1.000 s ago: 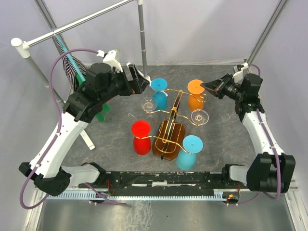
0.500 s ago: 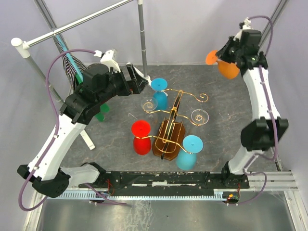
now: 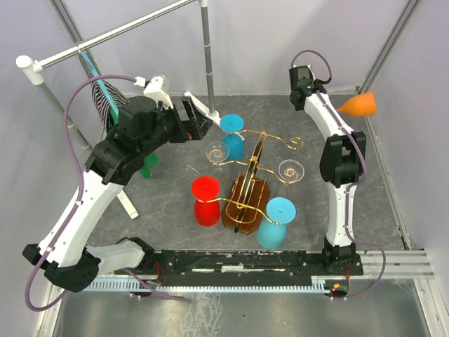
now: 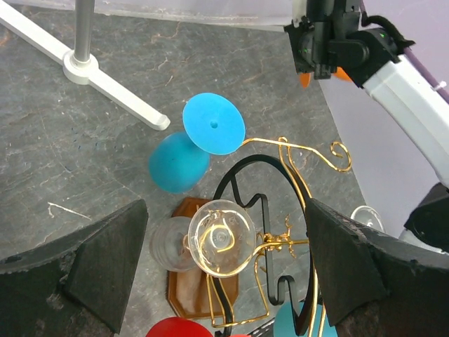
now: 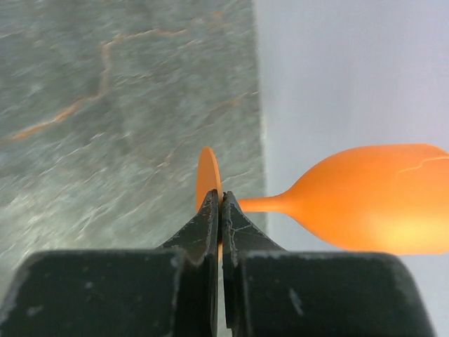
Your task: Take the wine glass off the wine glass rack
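Observation:
The wine glass rack (image 3: 254, 167) is gold wire on a brown wooden base (image 3: 245, 205), mid-table. A blue glass (image 3: 232, 133), two clear glasses (image 3: 217, 153) (image 3: 291, 170), a red glass (image 3: 205, 200) and a light blue glass (image 3: 277, 221) hang on it, foot up. The orange wine glass (image 3: 358, 105) is off the rack, held sideways in the air at the back right. My right gripper (image 5: 220, 200) is shut on its foot disc (image 5: 205, 175). My left gripper (image 4: 224, 274) hovers open above the near clear glass (image 4: 221, 235), touching nothing.
A grey pole frame (image 3: 207, 56) with a white foot (image 4: 105, 84) stands at the back left, with striped cloth (image 3: 105, 95) hanging from it. A small green object (image 3: 149, 167) and a white bar (image 3: 128, 203) lie left of the rack. Grey walls close in on the right.
My right arm has lifted the orange glass off the rack's back right arm and swung it down and out toward the right wall, tipping it sideways. The left arm has barely moved.

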Available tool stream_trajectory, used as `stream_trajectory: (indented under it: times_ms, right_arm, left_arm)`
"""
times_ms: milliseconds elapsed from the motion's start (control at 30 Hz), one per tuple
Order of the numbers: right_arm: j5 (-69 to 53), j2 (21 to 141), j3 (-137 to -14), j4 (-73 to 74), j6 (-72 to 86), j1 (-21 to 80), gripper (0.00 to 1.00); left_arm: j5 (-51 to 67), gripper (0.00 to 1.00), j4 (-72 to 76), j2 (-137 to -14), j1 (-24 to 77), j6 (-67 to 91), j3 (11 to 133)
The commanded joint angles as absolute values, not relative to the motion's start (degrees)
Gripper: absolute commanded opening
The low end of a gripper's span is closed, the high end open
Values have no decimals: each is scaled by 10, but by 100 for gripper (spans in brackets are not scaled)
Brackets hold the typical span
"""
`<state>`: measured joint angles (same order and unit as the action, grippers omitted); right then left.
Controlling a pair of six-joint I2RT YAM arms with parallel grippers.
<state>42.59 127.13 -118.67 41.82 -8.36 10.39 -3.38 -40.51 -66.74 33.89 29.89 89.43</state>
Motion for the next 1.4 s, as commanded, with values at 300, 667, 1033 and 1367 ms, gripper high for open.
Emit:
stream_trajectory:
  times_ms: [300, 667, 1033, 1367]
  right_arm:
    - [678, 1407, -1264, 195, -335, 119, 1]
    - [696, 1461, -1219, 25, -420, 109, 1]
    - [685, 1511, -1218, -76, -480, 66, 0]
    - [648, 1540, -1261, 30, -410, 43, 1]
  left_arm:
    - [-19, 99, -365, -671, 342, 268, 861]
    - [-12, 99, -364, -694, 342, 252, 873]
    - [-4, 99, -373, -698, 342, 258, 883]
    - [15, 99, -362, -690, 342, 278, 875]
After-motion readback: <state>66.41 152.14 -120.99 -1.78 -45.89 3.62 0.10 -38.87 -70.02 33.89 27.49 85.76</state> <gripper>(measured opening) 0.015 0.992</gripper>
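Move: The orange wine glass, already off the rack, is held by its foot in the right fingers. Bare table for it lies about 4 cm ahead of this hand, 14 cm right and 16 cm lower; the right wall's foot is level, 21 cm right. The emptied gold hook is some 22 cm back, 13 cm left and 9 cm higher. From the left hand, that bare spot is roughly 27 cm ahead, 43 cm right and 38 cm below. The orange glass, still pinched by its foot, is carried about 11 cm right, 9 cm down and 5 cm forward by the right hand, towards the bare table beside the right wall. The wrist rolls some 30 degrees, left side down, swinging the bowl upward; the rightward travel comes mostly late. The open left hand sinks about 4 cm near the rack. ##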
